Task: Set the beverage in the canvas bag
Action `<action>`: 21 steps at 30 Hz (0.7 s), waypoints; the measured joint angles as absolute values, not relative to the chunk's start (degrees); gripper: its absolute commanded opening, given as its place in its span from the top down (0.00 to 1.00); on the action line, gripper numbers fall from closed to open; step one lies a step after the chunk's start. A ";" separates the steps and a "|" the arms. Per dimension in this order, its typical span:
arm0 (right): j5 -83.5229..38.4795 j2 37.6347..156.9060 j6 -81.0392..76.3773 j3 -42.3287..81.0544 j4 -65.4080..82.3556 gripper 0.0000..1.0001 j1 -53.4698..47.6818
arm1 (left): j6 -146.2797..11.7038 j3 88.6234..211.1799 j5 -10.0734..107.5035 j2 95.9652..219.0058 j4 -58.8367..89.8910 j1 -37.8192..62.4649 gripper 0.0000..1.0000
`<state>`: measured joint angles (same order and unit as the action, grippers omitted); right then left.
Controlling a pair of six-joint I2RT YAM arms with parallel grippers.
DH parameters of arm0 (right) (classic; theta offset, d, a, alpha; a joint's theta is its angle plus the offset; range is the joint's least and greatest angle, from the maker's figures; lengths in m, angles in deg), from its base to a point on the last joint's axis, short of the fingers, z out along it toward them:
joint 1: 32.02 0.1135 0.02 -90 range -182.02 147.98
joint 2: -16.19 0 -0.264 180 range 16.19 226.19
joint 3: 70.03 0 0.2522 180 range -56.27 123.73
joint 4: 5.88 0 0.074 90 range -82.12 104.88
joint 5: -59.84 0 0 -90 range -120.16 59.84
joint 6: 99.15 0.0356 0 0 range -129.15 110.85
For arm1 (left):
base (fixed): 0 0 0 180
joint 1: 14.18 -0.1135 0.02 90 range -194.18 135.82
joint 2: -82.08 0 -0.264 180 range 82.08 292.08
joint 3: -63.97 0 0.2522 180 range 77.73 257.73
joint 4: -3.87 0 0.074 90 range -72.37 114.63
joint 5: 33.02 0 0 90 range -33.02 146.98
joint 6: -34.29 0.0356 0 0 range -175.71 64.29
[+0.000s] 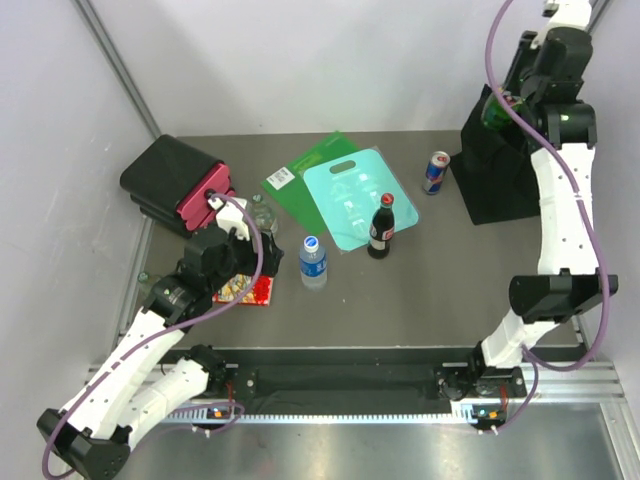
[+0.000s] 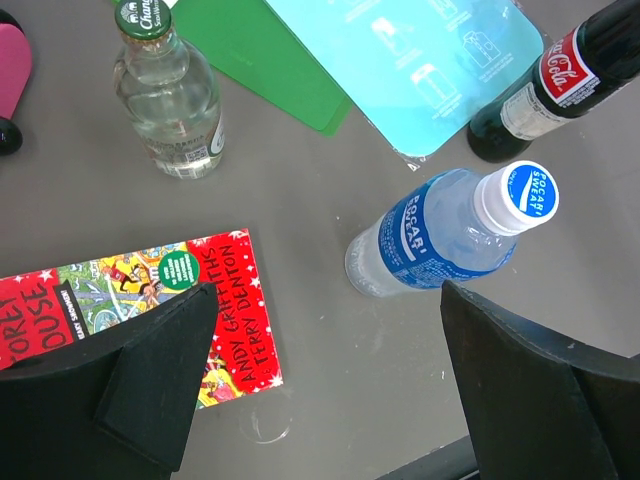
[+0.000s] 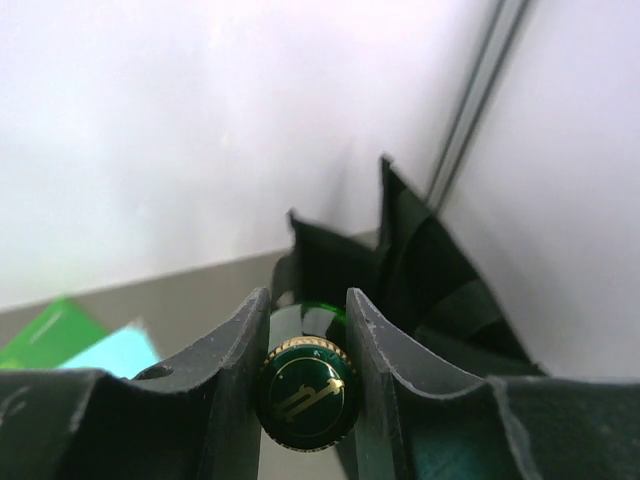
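My right gripper (image 1: 521,68) is shut on the neck of a green glass bottle (image 1: 490,118) with a green and gold cap (image 3: 305,393). It holds the bottle over the open top of the black canvas bag (image 1: 497,178), which stands at the back right. In the right wrist view the bag's upright sides (image 3: 440,290) rise just beyond my right gripper (image 3: 307,300). My left gripper (image 1: 258,262) is open and empty. It hovers well above the table (image 2: 330,300), between a red book (image 2: 130,300) and a Pocari Sweat bottle (image 2: 450,230).
A cola bottle (image 1: 381,228), the Pocari Sweat bottle (image 1: 313,262) and a clear bottle with a green cap (image 2: 170,95) stand mid-table. A Red Bull can (image 1: 436,172) stands left of the bag. Green and teal boards (image 1: 350,195) lie behind. A black case with a red edge (image 1: 180,183) sits far left.
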<state>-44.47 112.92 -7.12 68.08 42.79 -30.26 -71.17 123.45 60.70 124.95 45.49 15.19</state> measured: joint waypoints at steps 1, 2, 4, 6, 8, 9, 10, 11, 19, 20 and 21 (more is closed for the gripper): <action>-44.47 113.18 -7.21 68.37 42.18 1.00 -30.98 | -71.13 123.45 60.70 124.95 45.49 15.19 0.03; -44.36 113.46 -7.41 68.39 41.09 1.00 -32.14 | -71.02 123.45 60.72 124.95 45.47 15.19 0.03; -43.88 113.94 -7.71 68.39 39.01 1.00 -33.82 | -70.98 123.42 60.90 124.95 45.47 15.19 0.03; -43.03 114.80 -8.09 68.39 36.72 1.00 -35.49 | -70.95 123.40 60.94 124.93 45.47 15.19 0.03; -42.04 115.96 -8.15 68.39 34.49 1.00 -36.97 | -70.95 123.38 60.94 124.93 45.47 15.21 0.03; -41.56 116.72 -8.15 68.39 33.48 1.00 -37.61 | -70.95 123.36 60.94 124.93 45.47 15.23 0.03; -41.12 117.35 -8.50 68.39 32.70 1.00 -38.04 | -70.95 123.36 60.97 124.93 45.47 15.25 0.03; -40.38 118.36 -9.11 68.39 31.82 1.00 -38.55 | -70.93 123.34 60.97 124.93 45.47 15.25 0.03; -35.99 124.94 -11.34 67.84 27.50 1.00 -39.86 | -70.93 123.34 61.38 124.97 45.47 15.25 0.03; -35.24 125.66 -11.56 67.84 27.01 1.00 -39.92 | -70.93 123.34 61.38 124.97 45.47 15.25 0.03; -34.50 126.36 -11.56 67.84 26.71 1.00 -39.92 | -70.91 123.34 61.40 125.00 45.47 15.25 0.03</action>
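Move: The right hand, holding the green beverage bottle by its neck high over the table, is taking it to the black canvas bag, whose middle lies about 7 cm ahead, 11 cm to the right and some 30 cm below. The energy drink can stands roughly 2 cm ahead and 8 cm left, about 41 cm down, and the cola bottle some 15 cm back and 22 cm left, about 36 cm down. From the idle left hand the bag is around 30 cm ahead, 56 cm right and 7 cm lower. Keeping its grip on the bottle's neck, the right hand first swings right with a slight rise towards the bag's side of the table, then curves forward and down over the bag's mouth, ending about 9 cm farther out, 7 cm to the right and 5 cm lower. The fingers stay shut on the neck and the wrist tips up only about 5 degrees on the way before levelling again, so the bottle is carried in nearly the same attitude, still held at the end. ##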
